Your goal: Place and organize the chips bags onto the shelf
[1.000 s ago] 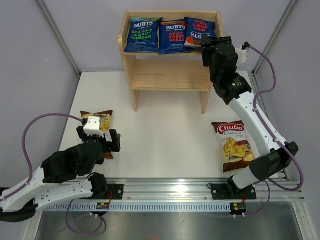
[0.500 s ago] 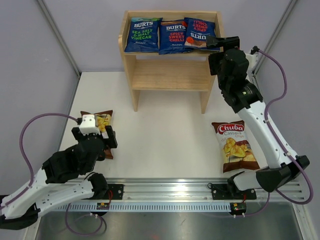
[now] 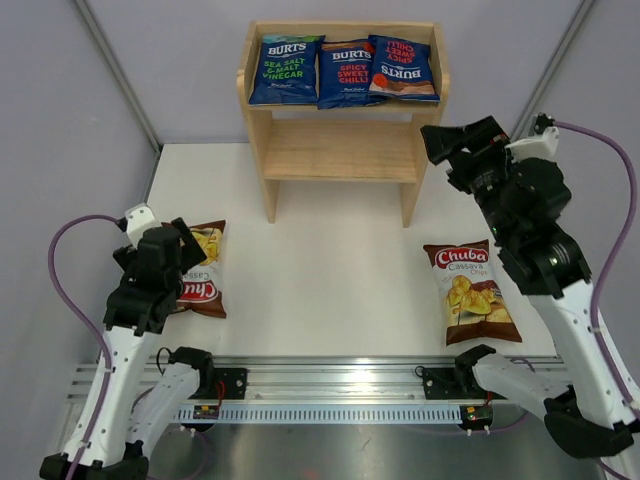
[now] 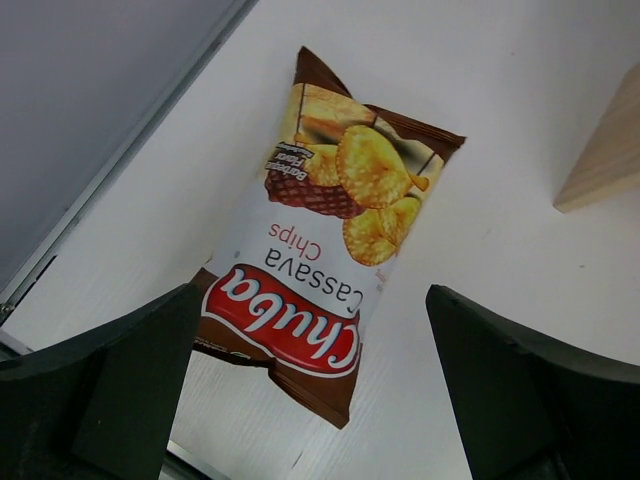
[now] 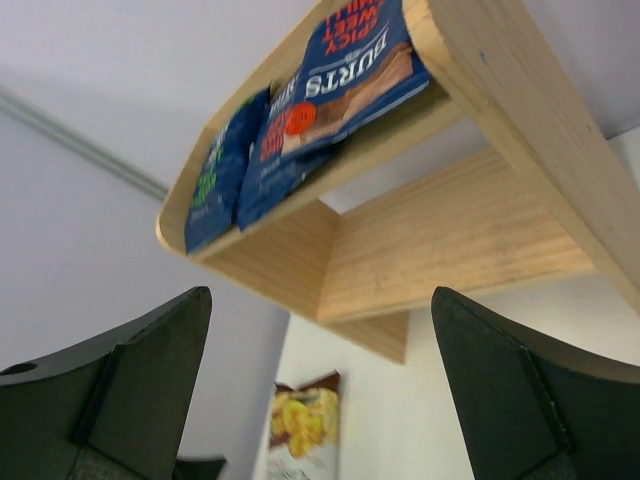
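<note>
Three blue Burts chips bags [image 3: 285,68] [image 3: 346,72] [image 3: 402,66] lie side by side on the top tier of the wooden shelf [image 3: 340,150]. My right gripper [image 3: 460,140] hangs open and empty just right of the shelf; its wrist view looks up at the shelf [image 5: 450,240] and the bags [image 5: 345,60]. One brown Chuba bag [image 3: 470,292] lies flat at the right front of the table. The other Chuba bag [image 3: 203,262] lies at the left front, partly under my open, empty left gripper [image 3: 165,250], which hovers above the bag [image 4: 320,250].
The shelf's lower tier [image 3: 340,160] holds nothing. A metal rail [image 3: 340,375] runs along the near edge of the white table [image 3: 330,260]. Grey walls close in on the left, right and back. A shelf leg [image 4: 610,150] shows at the right of the left wrist view.
My right gripper opened, let go of the rightmost Burts bag on the top tier and drew back to the right. My left arm lowered and swung left above the Chuba bag.
</note>
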Robot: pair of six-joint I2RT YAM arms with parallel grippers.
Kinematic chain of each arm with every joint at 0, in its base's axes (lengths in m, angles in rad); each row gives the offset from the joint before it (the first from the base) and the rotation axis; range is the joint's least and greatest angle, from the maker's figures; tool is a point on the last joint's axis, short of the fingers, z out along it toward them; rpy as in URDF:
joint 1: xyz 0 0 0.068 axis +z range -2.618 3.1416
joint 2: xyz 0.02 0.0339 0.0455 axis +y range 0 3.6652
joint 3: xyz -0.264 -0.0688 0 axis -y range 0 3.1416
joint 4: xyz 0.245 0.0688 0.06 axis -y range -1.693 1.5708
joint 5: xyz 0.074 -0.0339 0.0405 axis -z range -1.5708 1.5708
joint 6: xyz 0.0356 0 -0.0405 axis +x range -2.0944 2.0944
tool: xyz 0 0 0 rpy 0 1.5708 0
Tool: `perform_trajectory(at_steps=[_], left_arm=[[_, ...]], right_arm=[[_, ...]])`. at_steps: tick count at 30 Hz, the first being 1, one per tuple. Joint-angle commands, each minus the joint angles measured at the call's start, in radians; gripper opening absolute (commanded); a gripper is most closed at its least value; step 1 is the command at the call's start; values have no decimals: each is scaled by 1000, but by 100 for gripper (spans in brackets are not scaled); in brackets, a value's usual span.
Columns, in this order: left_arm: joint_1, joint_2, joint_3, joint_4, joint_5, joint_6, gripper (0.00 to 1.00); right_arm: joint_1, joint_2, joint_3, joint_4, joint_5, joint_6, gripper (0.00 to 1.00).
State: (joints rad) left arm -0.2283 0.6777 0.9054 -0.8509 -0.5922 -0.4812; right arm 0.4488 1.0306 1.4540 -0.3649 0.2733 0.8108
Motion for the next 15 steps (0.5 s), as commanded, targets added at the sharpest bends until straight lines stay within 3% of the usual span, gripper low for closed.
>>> perform_trajectory(at_steps=[1,5,8,12,15], left_arm=[[114,36,-5,73,132,35,99],[200,71,-5,78,150,12,99],[297,108,-29,117,250,6,99],[421,180,-71,206,473,58,99],[498,213,-95,277,494,84,99]], right_arm=[[1,-110,-44,-158,-179,-304,100],[1,-300,-182,-290,-319,-400,100],[1,-427,-308,-318,-391,-417,99],[2,-553,-417,-264,-482,-414,100],[1,-604,-495,-221,-543,-383,100]])
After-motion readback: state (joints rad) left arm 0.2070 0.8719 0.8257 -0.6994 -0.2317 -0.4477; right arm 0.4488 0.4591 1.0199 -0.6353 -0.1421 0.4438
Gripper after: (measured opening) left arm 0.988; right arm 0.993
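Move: The left Chuba bag lies about 19 cm below the left hand, its middle some 2 cm ahead and 2 cm to the right; the shelf's left foot stands about 13 cm farther out and 18 cm to the right of that bag. From the right hand, the right Chuba bag is about 12 cm back, 15 cm to the right and 45 cm down. The upside-down sweet chilli bag on the top board is about 18 cm ahead of the right hand, 5 cm left and nearly level. The left hand, wide open and empty, sinks about 6 cm over the left Chuba bag while sliding some 4 cm left and a little forward, dropping faster towards the end, its left side dipping and its fingers tipping slightly further down, without reaching the bag. Meanwhile the right hand, also open and empty, backs away from the shelf by about 15 cm, soon dropping as well, some 12 cm in all, towards the right Chuba bag, turning roughly 25 degrees counter-clockwise as its left side rolls down. ##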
